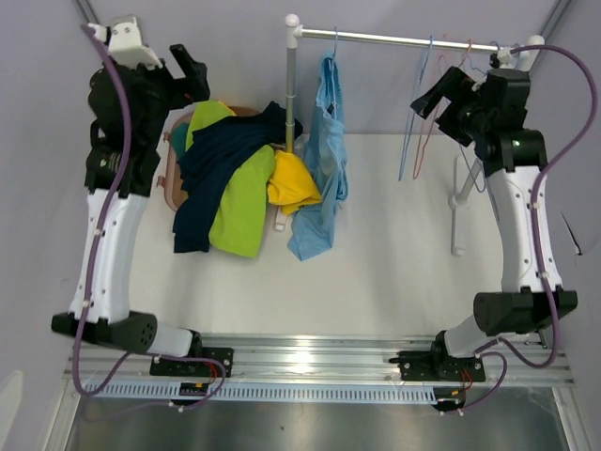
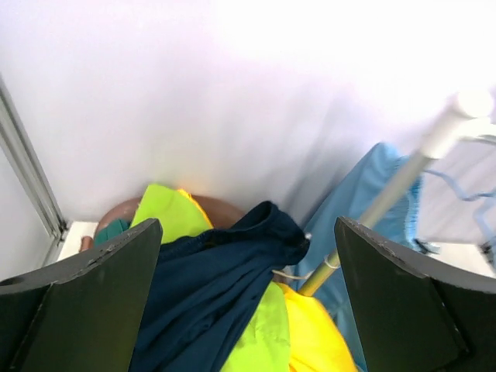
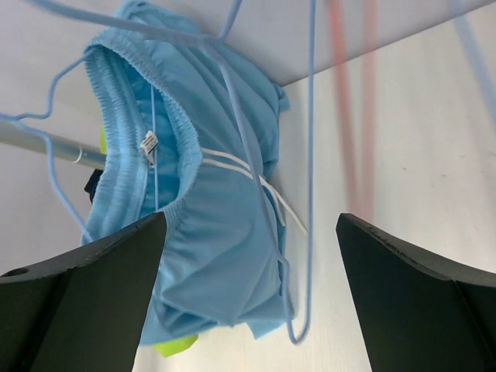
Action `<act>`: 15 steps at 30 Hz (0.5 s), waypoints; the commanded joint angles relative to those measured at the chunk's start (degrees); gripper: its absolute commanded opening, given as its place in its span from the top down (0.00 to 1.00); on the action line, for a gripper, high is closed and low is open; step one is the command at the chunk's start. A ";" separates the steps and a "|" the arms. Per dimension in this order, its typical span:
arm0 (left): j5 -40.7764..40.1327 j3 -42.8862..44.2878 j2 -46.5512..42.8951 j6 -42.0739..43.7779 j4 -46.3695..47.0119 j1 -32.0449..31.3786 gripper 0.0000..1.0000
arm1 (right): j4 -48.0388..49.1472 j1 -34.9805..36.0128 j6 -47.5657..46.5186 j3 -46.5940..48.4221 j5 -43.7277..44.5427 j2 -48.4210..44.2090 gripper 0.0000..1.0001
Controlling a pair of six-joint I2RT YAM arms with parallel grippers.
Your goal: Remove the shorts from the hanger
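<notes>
Light blue shorts (image 1: 326, 141) hang from a blue hanger (image 1: 333, 47) on the rack rail (image 1: 404, 38), their lower end draped onto the table. In the right wrist view these shorts (image 3: 209, 232) fill the left side, with the hanger wire (image 3: 246, 143) running across them. My right gripper (image 1: 435, 101) (image 3: 252, 294) is open, apart from them, holding nothing. Navy shorts (image 1: 225, 155) (image 2: 209, 287), lime green shorts (image 1: 241, 202) (image 2: 170, 213), yellow shorts (image 1: 291, 181) (image 2: 310, 333) and a bit of dark teal shorts (image 1: 177, 139) lie piled at the left. Above that pile my left gripper (image 1: 191, 72) (image 2: 248, 294) is open and empty.
A brown basket (image 1: 173, 188) lies under the pile. Empty blue hangers (image 1: 413, 122) (image 3: 311, 155) and a pink hanger (image 1: 432, 127) hang on the rail near my right gripper. The rack's upright pole (image 1: 290, 85) (image 2: 387, 205) stands between the pile and the hanging shorts.
</notes>
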 commanded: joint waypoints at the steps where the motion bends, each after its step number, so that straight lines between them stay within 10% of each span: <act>1: 2.02 -6.86 -3.44 -0.75 0.75 -0.17 0.01 | -1.95 -0.19 -2.00 -0.09 5.10 -8.31 0.01; 15: 9.65 -34.11 -21.65 -2.77 5.24 -1.93 0.01 | 5.70 16.50 0.99 12.81 -0.17 0.45 0.05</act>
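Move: The light blue shorts hang about 20 cm left of the right hand, 6 cm farther out, their middle some 12 cm lower; an empty blue hanger hangs about 5 cm ahead and 2 cm left of that hand, near its height. From the left hand the shorts lie some 26 cm right, 8 cm ahead and 24 cm lower. The clothes-filled basket is roughly 11 cm ahead and 2 cm right of the left hand, far below. The open right hand backs off the hangers, rising 12 cm, then swings left; the left sinks 12 cm. ##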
